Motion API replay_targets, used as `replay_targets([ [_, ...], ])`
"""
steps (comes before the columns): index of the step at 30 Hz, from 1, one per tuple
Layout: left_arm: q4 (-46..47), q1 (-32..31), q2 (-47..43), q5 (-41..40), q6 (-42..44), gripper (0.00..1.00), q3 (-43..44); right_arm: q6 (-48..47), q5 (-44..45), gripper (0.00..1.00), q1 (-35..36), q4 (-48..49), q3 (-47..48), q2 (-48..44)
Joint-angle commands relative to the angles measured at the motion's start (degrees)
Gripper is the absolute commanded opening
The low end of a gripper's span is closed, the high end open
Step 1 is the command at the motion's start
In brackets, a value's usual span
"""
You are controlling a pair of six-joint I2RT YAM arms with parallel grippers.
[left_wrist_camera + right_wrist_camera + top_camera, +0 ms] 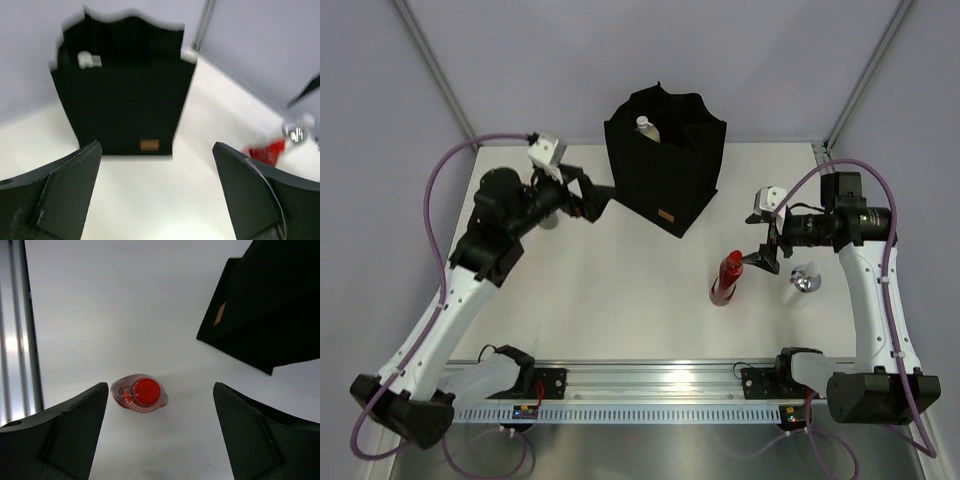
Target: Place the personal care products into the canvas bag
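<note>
The canvas bag (665, 165) (125, 95) (265, 315) stands upright at the back of the table, with a tan label (149, 145) on its front. A white bottle top (644, 125) (89, 59) pokes out of its open mouth. A red bottle with a red cap (727, 277) (142, 392) (265, 151) stands on the table to the right. A silver-white bottle (804, 279) (297, 131) stands further right. My left gripper (600, 200) (157, 195) is open and empty, just left of the bag. My right gripper (763, 260) (157, 430) hangs open above and beside the red bottle, touching nothing.
An aluminium rail (650, 385) (17, 330) runs along the near edge of the table between the arm bases. Frame posts (435, 75) rise at the back corners. A small greyish object (548, 220) shows partly under the left arm.
</note>
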Motion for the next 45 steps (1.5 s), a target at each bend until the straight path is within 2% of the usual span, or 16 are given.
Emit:
replay_targets([
  [1,-3.32,0.08,-8.69,0.26,-2.05,0.99,-11.74,18.07,5.2,0.94,1.31,3.76,-5.6,-5.46],
  [2,-3.06,0.08,-11.15,-0.53,-3.27,0.99,-16.99,25.41,8.0,1.0,2.01,7.57,-8.0,-11.58],
  [3,-2.62,0.08,-15.35,-0.97,-3.98,0.99,-19.56,28.71,14.03,1.0,4.19,11.0,-10.2,-14.16],
  [4,-1.66,0.08,-17.22,-0.45,-4.51,0.99,-21.85,28.57,15.49,0.99,5.0,11.38,-12.05,-15.75],
  [5,-1.56,0.08,-18.72,-0.01,-5.56,0.99,-23.87,23.6,16.46,0.99,5.36,9.13,-12.24,-16.99],
  [7,-2.35,0.08,-21.45,1.21,-6.44,0.99,-27.75,23.28,21.7,0.99,5.71,7.0,-12.33,-16.48],
  [9,-4.36,0.08,-22.51,1.57,-7.59,0.99,-29.42,32.56,27.07,0.99,5.71,7.87,-11.72,-12.53],
  [11,-5.69,0.08,-23.56,1.31,-8.64,0.99,-29.87,35.77,24.75,0.97,5.88,5.43,-11.01,-10.07],
  [13,-7.45,0.08,-24.79,0.79,-8.56,0.99,-30.13,38.74,24.28,1.0,7.46,7.07,-13.63,-12.15],
  [15,-7.72,0.08,-25.93,-0.27,-8.47,0.99,-30.48,40.86,29.52,1.0,11.41,8.22,-15.05,-15.06],
  [19,-6.66,0.08,-27.0,-0.71,-8.99,0.99,-31.36,47.1,33.34,1.0,12.3,12.09,-14.7,-13.31],
  [28,-7.45,0.08,-25.59,-1.41,-8.99,0.99,-30.84,74.21,43.08,1.0,21.96,15.34,-10.66,-5.22],
  [32,-6.84,0.08,-25.68,-1.85,-9.52,0.99,-30.93,81.63,48.01,1.0,23.64,16.48,-11.62,-5.39],
  [36,-6.05,0.08,-25.24,-1.68,-10.05,0.99,-30.75,86.21,55.56,0.99,25.22,21.3,-13.2,-5.49],
  [40,-6.31,0.08,-24.71,-2.12,-10.14,0.99,-30.4,94.2,54.79,0.99,26.19,23.16,-15.04,-1.63],
  [45,-7.27,0.08,-25.41,-2.91,-10.05,0.99,-30.66,94.22,57.26,1.0,26.37,25.98,-16.81,-0.74],
])
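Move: The red bottle stands almost straight below the right gripper: about 1 cm back, 2 cm to the left, its middle some 17 cm down. The silver bottle is about 16 cm to the right, also 1 cm back and some 20 cm down; the canvas bag is roughly 31 cm ahead, 15 cm left and 13 cm lower. From the left gripper, the red bottle lies about 9 cm back, 27 cm right and 28 cm below. Lower the open right gripper about 11 cm towards the red bottle's cap, swinging back some 5 cm on the way and forward again, while the wrist turns clockwise so that the left-pointing fingers end up pointing steeply down and ahead. Meanwhile draw the left gripper, still open, down about 16 cm and back 9 cm, away from the bag, tipping some 20 degrees down, then hold it there. ##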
